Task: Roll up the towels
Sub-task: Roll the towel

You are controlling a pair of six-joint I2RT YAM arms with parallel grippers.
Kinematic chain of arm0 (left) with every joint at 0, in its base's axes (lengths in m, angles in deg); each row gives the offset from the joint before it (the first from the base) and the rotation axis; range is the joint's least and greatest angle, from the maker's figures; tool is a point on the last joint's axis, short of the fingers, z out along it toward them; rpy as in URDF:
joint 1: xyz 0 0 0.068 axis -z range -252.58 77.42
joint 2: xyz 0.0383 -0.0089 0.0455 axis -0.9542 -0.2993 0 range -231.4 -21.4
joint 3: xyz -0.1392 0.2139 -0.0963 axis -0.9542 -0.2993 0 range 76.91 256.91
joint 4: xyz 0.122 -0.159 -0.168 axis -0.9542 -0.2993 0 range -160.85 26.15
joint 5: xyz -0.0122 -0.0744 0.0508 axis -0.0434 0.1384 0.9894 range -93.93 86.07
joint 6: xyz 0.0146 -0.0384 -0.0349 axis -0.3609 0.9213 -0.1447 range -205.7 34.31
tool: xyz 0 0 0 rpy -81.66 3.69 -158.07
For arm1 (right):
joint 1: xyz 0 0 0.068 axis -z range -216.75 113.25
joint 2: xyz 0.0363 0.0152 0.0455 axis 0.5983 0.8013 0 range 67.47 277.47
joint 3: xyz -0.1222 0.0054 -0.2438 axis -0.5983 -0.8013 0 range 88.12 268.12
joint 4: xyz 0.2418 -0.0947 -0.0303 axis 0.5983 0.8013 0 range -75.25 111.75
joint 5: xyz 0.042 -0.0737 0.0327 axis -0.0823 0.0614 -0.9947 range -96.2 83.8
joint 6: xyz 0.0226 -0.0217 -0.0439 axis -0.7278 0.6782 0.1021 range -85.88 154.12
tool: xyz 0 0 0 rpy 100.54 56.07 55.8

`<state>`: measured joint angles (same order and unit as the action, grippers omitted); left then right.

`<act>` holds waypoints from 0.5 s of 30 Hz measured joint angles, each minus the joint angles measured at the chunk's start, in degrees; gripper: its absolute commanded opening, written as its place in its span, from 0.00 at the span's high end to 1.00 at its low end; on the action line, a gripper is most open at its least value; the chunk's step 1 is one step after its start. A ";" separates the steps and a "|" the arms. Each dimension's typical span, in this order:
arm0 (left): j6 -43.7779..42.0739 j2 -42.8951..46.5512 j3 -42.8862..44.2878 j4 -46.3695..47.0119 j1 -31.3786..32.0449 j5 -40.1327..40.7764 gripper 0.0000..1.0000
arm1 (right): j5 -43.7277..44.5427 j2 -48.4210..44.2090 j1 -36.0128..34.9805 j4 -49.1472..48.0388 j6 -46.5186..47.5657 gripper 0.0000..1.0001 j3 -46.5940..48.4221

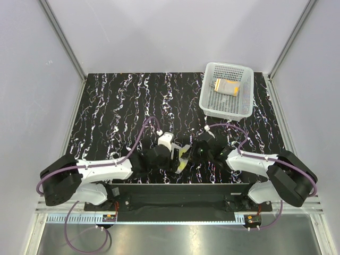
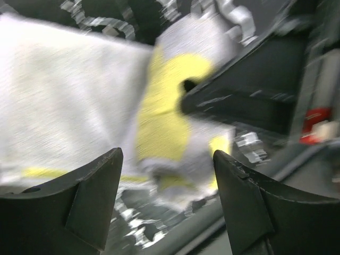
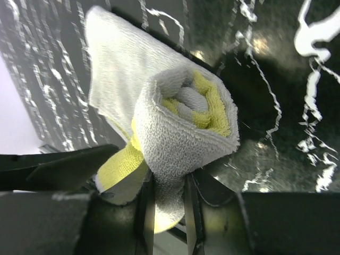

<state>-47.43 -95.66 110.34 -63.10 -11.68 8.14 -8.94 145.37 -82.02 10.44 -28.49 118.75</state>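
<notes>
The grey-white towel with yellow stripes is partly rolled into a coil, and a loose flap spreads on the black marbled table. My right gripper is shut on the lower edge of the roll. In the top view the towel lies between my left gripper and right gripper, near the table's front edge. My left gripper stands open with nothing between its fingers, and the blurred towel sits just past its tips. The orange towel lies rolled inside the basket.
The white perforated basket stands at the back right of the table. Grey walls close in the table on the left, right and back. Both arm bases sit along the near edge.
</notes>
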 measured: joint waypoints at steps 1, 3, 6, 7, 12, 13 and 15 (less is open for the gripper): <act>-0.57 -0.11 0.00 -1.53 1.16 2.45 0.27 | -0.07 0.17 -0.11 0.46 0.04 0.74 0.00; -1.44 -0.15 0.00 -3.69 3.15 7.98 0.27 | -0.63 0.50 -0.22 0.79 0.11 0.75 0.00; -3.02 0.15 0.00 -4.48 8.41 14.97 0.27 | -1.57 0.98 -0.35 0.74 0.44 0.75 0.02; -4.04 0.44 0.00 -4.74 10.80 17.99 0.27 | -1.92 1.36 -0.37 0.74 0.63 0.75 0.11; -11.32 1.03 0.72 -4.90 22.08 29.14 0.26 | -4.00 4.50 -0.37 0.72 1.49 0.76 2.08; -12.92 1.03 0.94 -4.37 23.54 30.45 0.26 | -4.35 5.03 -0.39 0.72 1.60 0.76 2.47; -16.15 0.98 1.07 -2.40 24.98 31.30 0.26 | -4.90 5.77 -0.39 0.74 1.92 0.76 3.13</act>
<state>-63.59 -94.68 111.41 -65.50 13.30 39.44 -13.84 151.14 -82.42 11.18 -26.57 121.87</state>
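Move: The towel's rolled part lies just past the open left fingers, about 1 cm farther out, 3 cm to the right and 3 cm below. Its unrolled flat part lies some 4 cm ahead and 4 cm left of that hand, 5 cm down. The right hand already pinches the roll, whose middle is about 1 cm back, 1 cm left and 1 cm below; from this hand the flat part lies level ahead, roughly 8 cm left and 3 cm down. The open left hand backs some 5 cm off the roll, rising, fingers swinging forward; right sinks, still pinching. ##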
